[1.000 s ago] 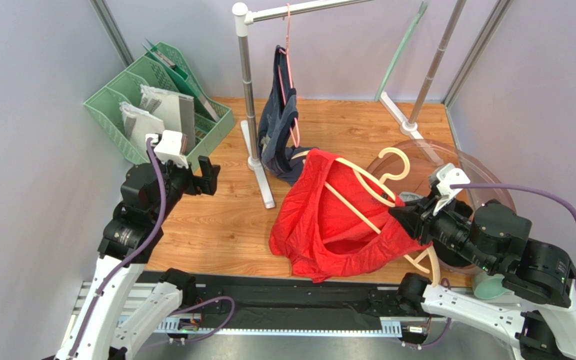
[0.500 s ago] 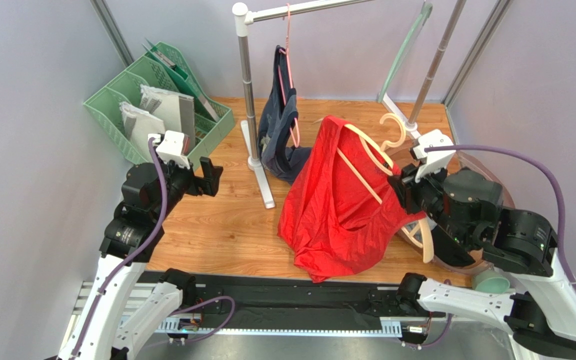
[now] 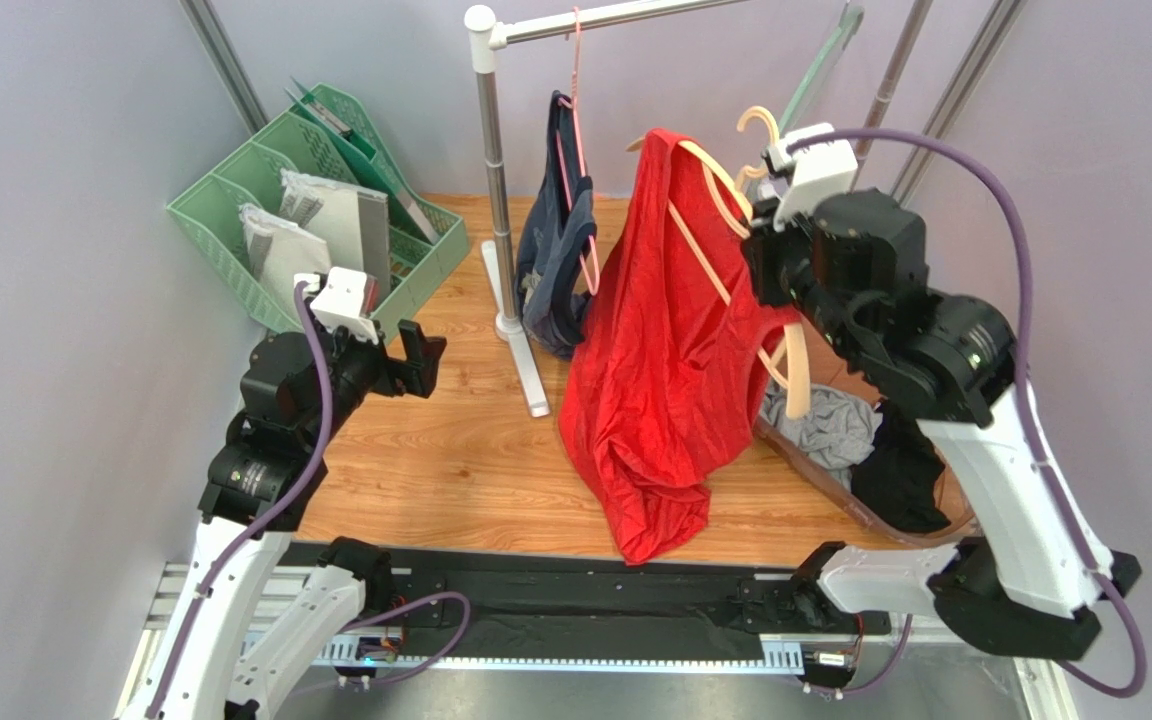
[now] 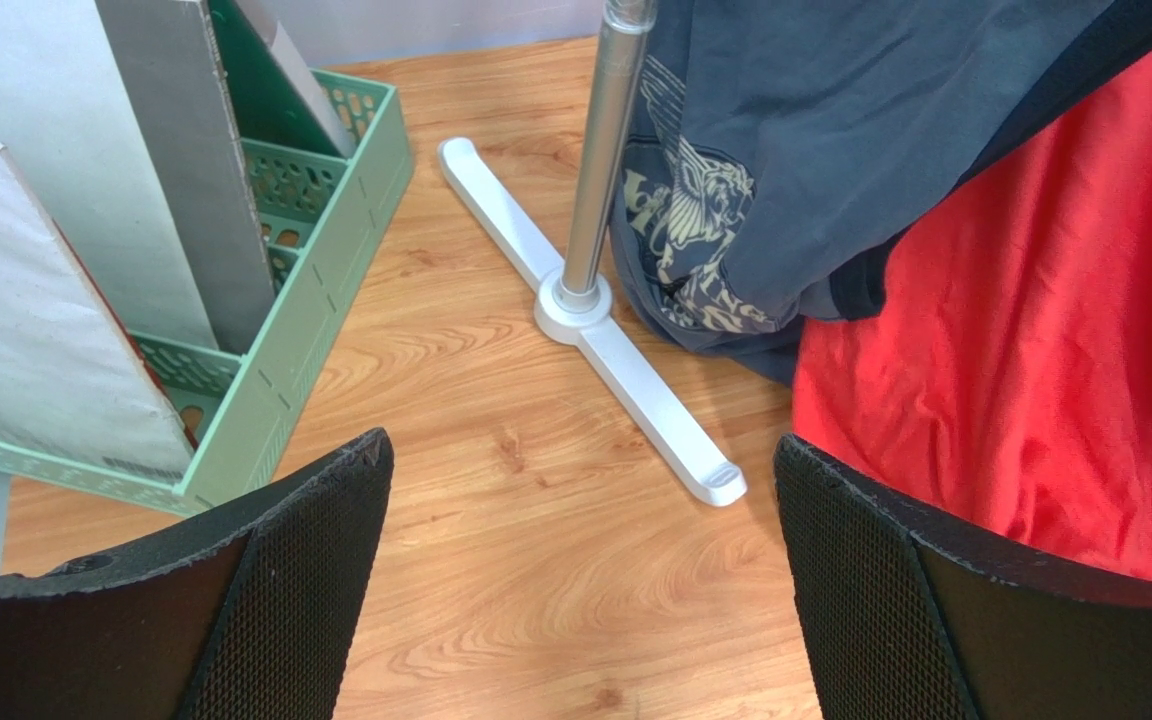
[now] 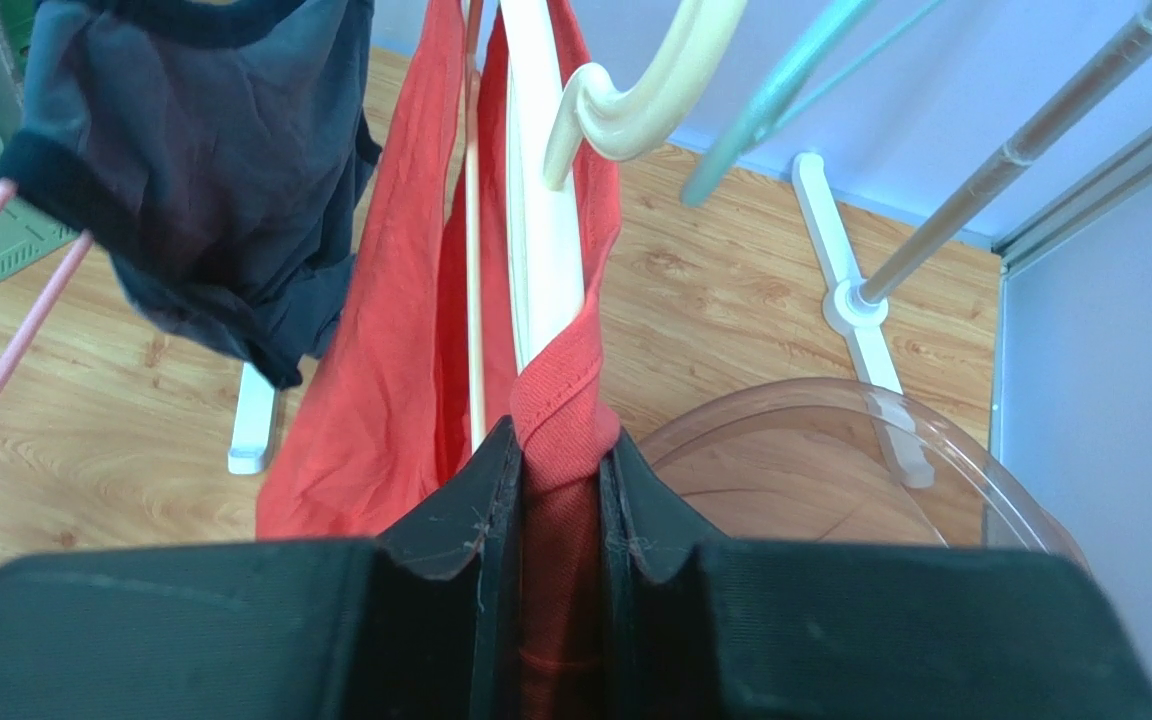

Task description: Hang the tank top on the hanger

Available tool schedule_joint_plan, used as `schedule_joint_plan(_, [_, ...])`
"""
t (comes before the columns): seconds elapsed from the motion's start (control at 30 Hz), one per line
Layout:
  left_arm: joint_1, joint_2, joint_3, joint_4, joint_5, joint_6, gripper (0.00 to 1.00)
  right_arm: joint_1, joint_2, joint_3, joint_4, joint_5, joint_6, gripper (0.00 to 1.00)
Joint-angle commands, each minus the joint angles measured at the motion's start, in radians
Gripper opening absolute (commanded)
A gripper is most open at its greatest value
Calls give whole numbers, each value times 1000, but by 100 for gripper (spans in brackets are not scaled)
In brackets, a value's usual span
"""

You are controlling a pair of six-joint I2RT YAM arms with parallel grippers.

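Note:
The red tank top (image 3: 657,375) hangs lengthwise from the cream hanger (image 3: 760,123), which is lifted high near the rack rail with its hook pointing up. My right gripper (image 3: 766,270) is shut on the top's red fabric at the hanger's lower shoulder. In the right wrist view, the gripper (image 5: 557,450) pinches a twisted red strap, and the hanger (image 5: 537,225) and tank top (image 5: 387,360) rise above it. My left gripper (image 3: 417,353) hovers open at the left, over bare wood (image 4: 582,450). The tank top's edge (image 4: 1018,375) lies to its right.
A navy top (image 3: 560,255) hangs on a pink hanger from the rack, whose post (image 3: 495,180) and white foot (image 4: 612,353) stand beside the tank top. A green organiser (image 3: 312,195) sits far left. A clear bowl (image 5: 838,398) holds grey and dark cloths. A mint hanger (image 3: 823,60) hangs behind.
My right arm has lifted the hanger and tank top up and back toward the rail. The top now hangs long, and the bowl is uncovered. The left arm has stayed put.

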Motion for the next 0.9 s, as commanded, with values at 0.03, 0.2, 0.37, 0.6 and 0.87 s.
schedule_joint_plan(0.03, [14,-17,-4,31,24,8,99,-74,102,150,122,-113,-22,0])
schedule_joint_plan(0.2, [21,-18,-7,34,44,6,99,-91,221,255,159,-115,-49,0])
schedule_joint_plan(0.37, [31,-18,-7,35,59,1,99,-100,315,356,171,-90,-64,0])
schedule_joint_plan(0.6, [39,-17,-11,37,90,-6,99,-109,410,443,223,-56,-127,0])
schedule_joint_plan(0.87, [51,-17,-16,41,111,-14,99,-158,481,531,247,-61,-163,0])
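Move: The clear stretch of rail for the yellow hanger lies about 24 cm ahead of the right hand, 8 cm to its left and roughly 10 cm above. The dark shirt on the pink hanger is some 20 cm to that hand's left, 6 cm ahead and about 8 cm lower. The green hanger is about 20 cm ahead and 6 cm to its right. From the left hand the rail spot is roughly 26 cm ahead, 29 cm to the right and 23 cm up. Forward and to the left, rising a little, the right hand carries the yellow hanger with the red tank top towards the rail, about 13 cm out and 5 cm across, the leftward part dying out near the end. Its closed fingers keep pinching the hanger's arm through the red cloth, and the fingertips tilt up some 5 degrees. ##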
